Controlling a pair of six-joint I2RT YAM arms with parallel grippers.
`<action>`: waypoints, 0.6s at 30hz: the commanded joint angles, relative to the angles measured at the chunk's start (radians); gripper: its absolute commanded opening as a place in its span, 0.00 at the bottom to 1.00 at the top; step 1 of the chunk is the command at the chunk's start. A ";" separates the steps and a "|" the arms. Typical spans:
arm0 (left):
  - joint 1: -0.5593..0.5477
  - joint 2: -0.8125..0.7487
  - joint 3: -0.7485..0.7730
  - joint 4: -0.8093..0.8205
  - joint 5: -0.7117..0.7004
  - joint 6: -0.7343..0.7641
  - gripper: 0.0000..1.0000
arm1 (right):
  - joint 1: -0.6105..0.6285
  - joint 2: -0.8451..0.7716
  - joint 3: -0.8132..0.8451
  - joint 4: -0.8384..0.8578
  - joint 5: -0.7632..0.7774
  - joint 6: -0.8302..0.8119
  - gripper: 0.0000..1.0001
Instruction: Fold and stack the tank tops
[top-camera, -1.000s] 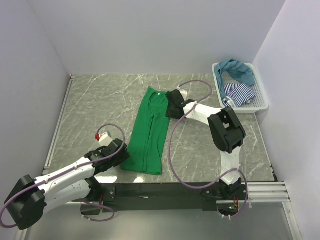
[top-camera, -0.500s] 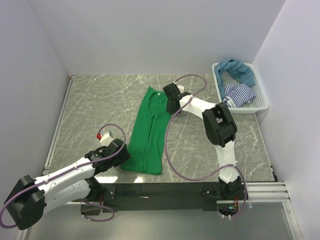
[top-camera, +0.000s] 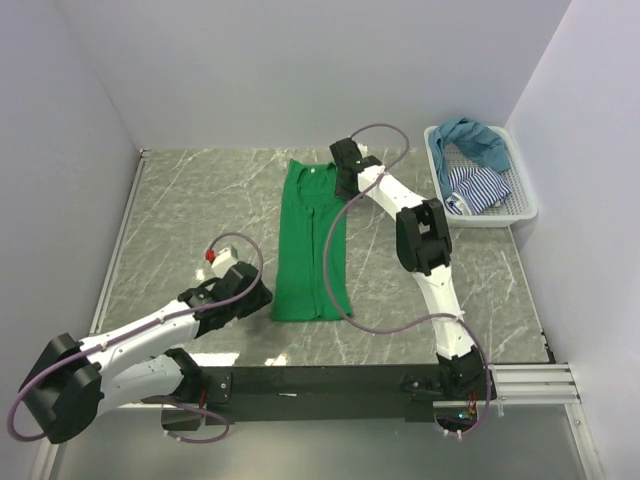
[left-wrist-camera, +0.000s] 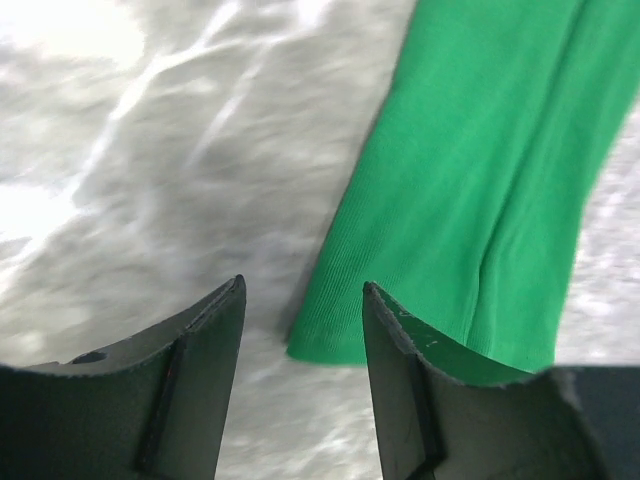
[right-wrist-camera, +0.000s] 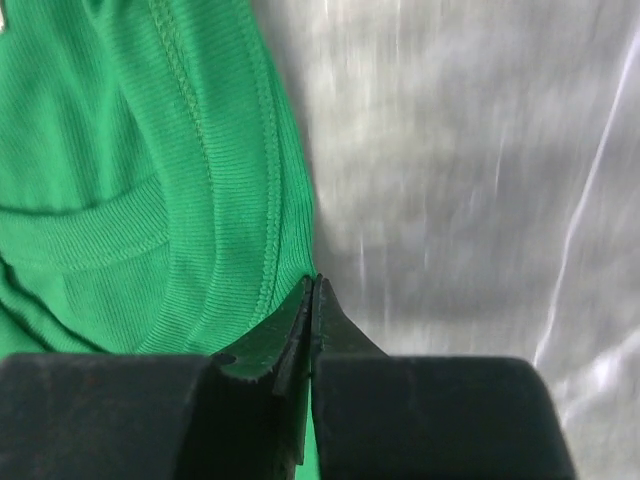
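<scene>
The green tank top (top-camera: 310, 240), folded into a long strip, lies in the middle of the table. My right gripper (top-camera: 340, 188) is at its far right edge, near the neckline. In the right wrist view it (right-wrist-camera: 315, 285) is shut on the hemmed edge of the green tank top (right-wrist-camera: 150, 150). My left gripper (top-camera: 262, 297) is at the near left corner. In the left wrist view it (left-wrist-camera: 303, 300) is open, with the corner of the green tank top (left-wrist-camera: 480, 150) just ahead of its fingers. The teal tank top (top-camera: 475, 140) and striped tank top (top-camera: 478, 188) lie in the basket.
The white mesh basket (top-camera: 525, 210) stands at the far right against the wall. Walls close in the table on the left, back and right. The right arm's cable (top-camera: 335, 290) loops over the green top's right side.
My right gripper has shut on the green top's edge and drawn it toward the far wall, straightening the strip. My left gripper has shifted right, toward the near corner.
</scene>
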 joint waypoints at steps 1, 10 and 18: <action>0.018 0.050 0.077 0.102 0.042 0.051 0.56 | -0.042 0.079 0.208 -0.070 0.039 -0.071 0.07; 0.028 0.138 0.049 0.202 0.159 0.034 0.59 | -0.085 -0.154 -0.024 0.014 0.028 -0.088 0.58; 0.026 0.124 -0.055 0.259 0.216 0.025 0.60 | -0.026 -0.684 -0.791 0.200 0.010 0.031 0.58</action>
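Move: The right hand still pinches the green tank top's far right edge; the tank top's middle lies about 12 cm back and 8 cm left, 1 cm below. The striped tank top in the basket is some 32 cm right and 2 cm ahead. From the left hand, the green tank top's middle is roughly 14 cm ahead, 11 cm right and 3 cm below. Moving 4 cm forward, right hand releases green tank top, retreats 13 cm back, right, up; left drifts right. ##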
